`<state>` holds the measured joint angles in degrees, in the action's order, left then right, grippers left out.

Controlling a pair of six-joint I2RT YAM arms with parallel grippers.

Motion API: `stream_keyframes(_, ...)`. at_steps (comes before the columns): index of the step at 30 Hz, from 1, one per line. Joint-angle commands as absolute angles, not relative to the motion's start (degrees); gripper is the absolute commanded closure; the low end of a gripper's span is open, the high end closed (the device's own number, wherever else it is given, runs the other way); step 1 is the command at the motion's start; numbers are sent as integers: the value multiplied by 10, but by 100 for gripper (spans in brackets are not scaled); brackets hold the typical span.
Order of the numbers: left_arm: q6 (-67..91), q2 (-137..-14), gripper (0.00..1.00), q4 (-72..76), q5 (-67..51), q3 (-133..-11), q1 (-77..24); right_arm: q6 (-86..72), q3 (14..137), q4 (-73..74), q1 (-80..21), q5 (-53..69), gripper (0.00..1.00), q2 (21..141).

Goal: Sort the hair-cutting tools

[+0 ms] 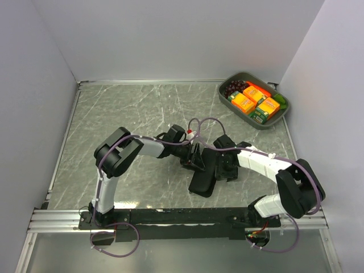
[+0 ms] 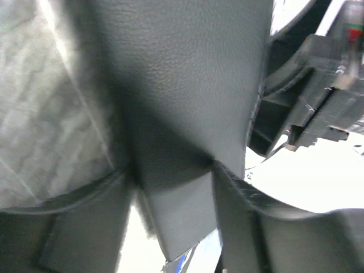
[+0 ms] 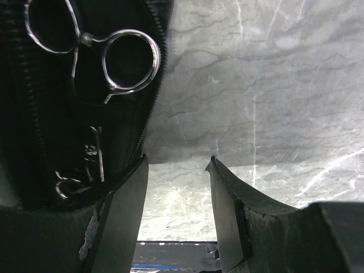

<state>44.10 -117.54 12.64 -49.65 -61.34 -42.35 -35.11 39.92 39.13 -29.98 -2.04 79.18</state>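
Observation:
A black zip case [image 1: 205, 173] lies open at the table's middle, with both grippers over it. In the right wrist view, silver scissors [image 3: 116, 60] lie inside the case [image 3: 51, 125], ring handles up. More silver metal [image 3: 98, 152] shows lower in a pocket, too dark to name. My right gripper [image 3: 177, 165] is open over bare marble, its left finger [image 3: 122, 216] beside the case's zip edge. My left gripper [image 2: 173, 182] is open, with a flap of the case [image 2: 182, 85] between its fingers and a bright gap on the left. From above, the left gripper [image 1: 196, 156] and the right gripper [image 1: 226, 166] are close together.
A grey bin [image 1: 278, 116] holding orange cartons and dark grapes stands at the back right corner. White walls close the marble table [image 1: 125, 108] on the left, back and right. A metal rail [image 1: 57, 219] runs along the near edge by the arm bases.

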Motion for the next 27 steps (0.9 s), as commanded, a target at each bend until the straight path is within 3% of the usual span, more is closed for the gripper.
stream_keyframes(1,405,-1224,48,69,-419,-606,-441,-358,394,417,-294,-25,44,773)
stream_keyframes(2,403,-1228,59,61,-414,-613,-442,-358,398,421,-294,-28,44,770)
stream_keyframes(6,392,-1234,70,16,-382,-627,-446,-354,427,454,-294,-51,44,744)
stream_keyframes(14,391,-1227,77,-25,-338,-629,-445,-352,495,519,-294,-83,43,693)
stream_keyframes(27,381,-1208,78,-46,-321,-624,-446,-355,461,426,-294,-41,43,736)
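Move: The black case lies right at the left hand's open fingers: its middle is about 3 cm to their right, 2 cm back and 2 cm lower. Scissors inside it lie some 6 cm right and 2 cm ahead of that hand, and the right gripper is about 11 cm right and 3 cm back. From the right hand, the case's middle is about 8 cm left and 1 cm ahead, nearly level. The left fingers close on the folded left edge of the black case and pinch it as the hand sinks about 1.5 cm, then hold there with a slight roll. The right hand, fingers staying half open, eases about 1 cm back and to the right beside the case's right edge, then rises clear by roughly 6 cm and goes some 3 cm forward, its fingertips swinging slightly forward. ##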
